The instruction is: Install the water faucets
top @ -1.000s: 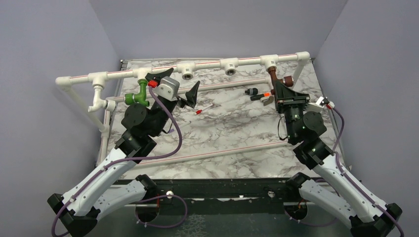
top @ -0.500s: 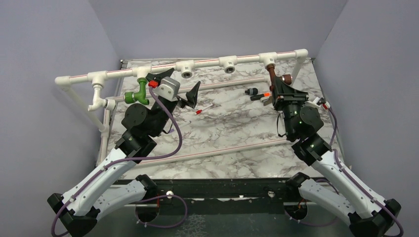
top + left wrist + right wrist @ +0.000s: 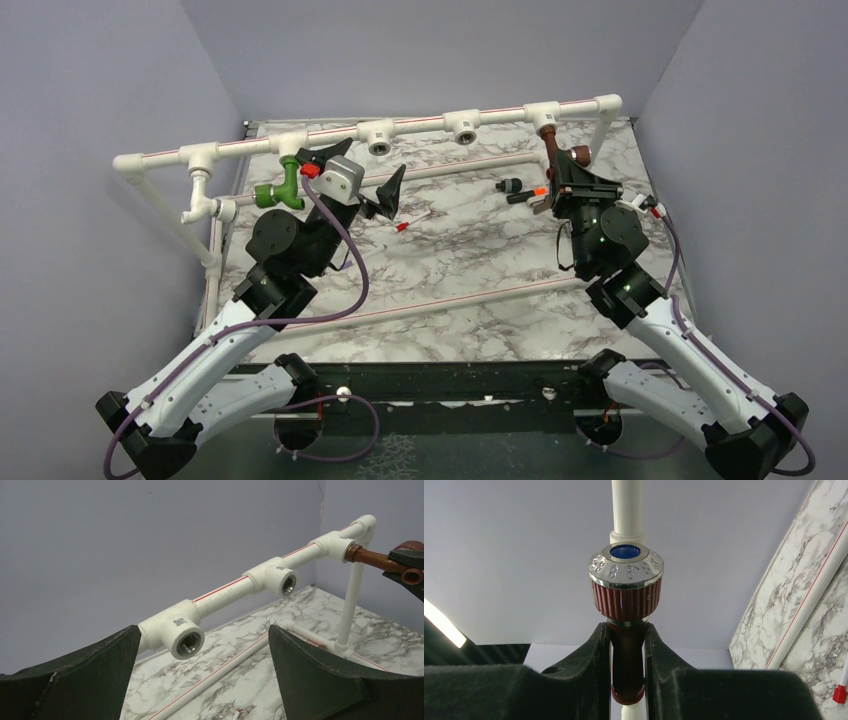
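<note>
The green faucet [image 3: 279, 190] hangs from a white T-fitting [image 3: 290, 146] at the left of the pipe frame. My left gripper [image 3: 361, 172] stands open just right of it, holding nothing. In the left wrist view its fingers [image 3: 80, 677] frame an open T-fitting [image 3: 184, 640], without touching it. The copper-coloured faucet [image 3: 553, 150] has its stem at the rightmost T-fitting [image 3: 543, 120]. My right gripper [image 3: 570, 180] is shut on that faucet's body [image 3: 626, 660], just below its ribbed knob [image 3: 625, 582]. The same faucet [image 3: 370, 557] shows at the right edge of the left wrist view.
Two more T-fittings [image 3: 378, 143] [image 3: 465, 130] face forward along the top pipe with open threaded mouths. A small black piece with an orange tip [image 3: 522, 190] and a red-tipped stick [image 3: 405, 226] lie on the marble table [image 3: 460, 260]. Grey walls close in on three sides.
My right gripper has shifted slightly away from me and to the left with the copper faucet, and the right end of the pipe frame moved with it. The left arm has not moved.
</note>
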Motion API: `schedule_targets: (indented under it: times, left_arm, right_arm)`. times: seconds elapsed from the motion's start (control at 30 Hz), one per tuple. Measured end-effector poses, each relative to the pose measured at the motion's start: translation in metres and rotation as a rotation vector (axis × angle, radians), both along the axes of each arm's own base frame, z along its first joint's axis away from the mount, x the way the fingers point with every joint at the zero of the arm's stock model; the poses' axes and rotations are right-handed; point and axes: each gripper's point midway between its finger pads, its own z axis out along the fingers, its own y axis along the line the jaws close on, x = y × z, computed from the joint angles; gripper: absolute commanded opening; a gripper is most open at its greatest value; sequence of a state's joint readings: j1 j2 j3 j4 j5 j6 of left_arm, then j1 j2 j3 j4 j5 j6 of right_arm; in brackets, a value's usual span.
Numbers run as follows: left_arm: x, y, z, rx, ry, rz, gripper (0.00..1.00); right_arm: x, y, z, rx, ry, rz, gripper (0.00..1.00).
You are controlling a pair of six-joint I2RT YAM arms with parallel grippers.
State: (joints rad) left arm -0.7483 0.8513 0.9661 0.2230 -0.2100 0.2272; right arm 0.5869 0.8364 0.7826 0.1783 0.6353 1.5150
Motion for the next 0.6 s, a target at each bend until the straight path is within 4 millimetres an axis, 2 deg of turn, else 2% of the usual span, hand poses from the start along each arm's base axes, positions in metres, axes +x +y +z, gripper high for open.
schedule_targets:
  times: [0.07, 0.3, 0.43, 0.6]
  left_arm:
    - [0.000, 0.000, 0.000, 0.000, 0.000, 0.000, 0.99]
    - [0.000, 0.000, 0.000, 0.000, 0.000, 0.000, 0.99]
    - [0.000, 0.000, 0.000, 0.000, 0.000, 0.000, 0.99]
    - [0.000, 0.000, 0.000, 0.000, 0.000, 0.000, 0.99]
  right_arm:
    - [0.001, 0.000, -0.001, 0.000, 0.002, -0.002, 0.15]
    - [-0.003, -0.002, 0.000, -0.002, 0.008, -0.002, 0.51]
    - [-0.011, -0.005, 0.008, 0.004, -0.001, 0.008, 0.60]
    - [-0.022, -0.012, 0.010, -0.003, 0.006, 0.009, 0.65]
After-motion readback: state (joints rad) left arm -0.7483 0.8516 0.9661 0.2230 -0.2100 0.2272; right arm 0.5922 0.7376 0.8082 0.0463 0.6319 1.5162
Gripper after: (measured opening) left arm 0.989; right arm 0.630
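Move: The brown faucet is still between my right fingers: its middle is only about 1 cm ahead of and 1 cm right of that hand, at the same height. The tee carrying it lies some 6 cm ahead and 2 cm left. The next empty tee is about 13 cm left of that one and 1 cm nearer me; the rack's right-hand elbow is roughly 10 cm right of the carrying tee and 2 cm farther out. From my left hand the faucet is about 28 cm right, 4 cm ahead and 5 cm lower. I open my right fingers from their narrow grip to rather over half wide and let go of the brown faucet's body. As they part, I draw that hand straight back some 2 cm, also easing about 1 cm left and 1 cm up, clear of the body and away from the tee, without turning the wrist. ##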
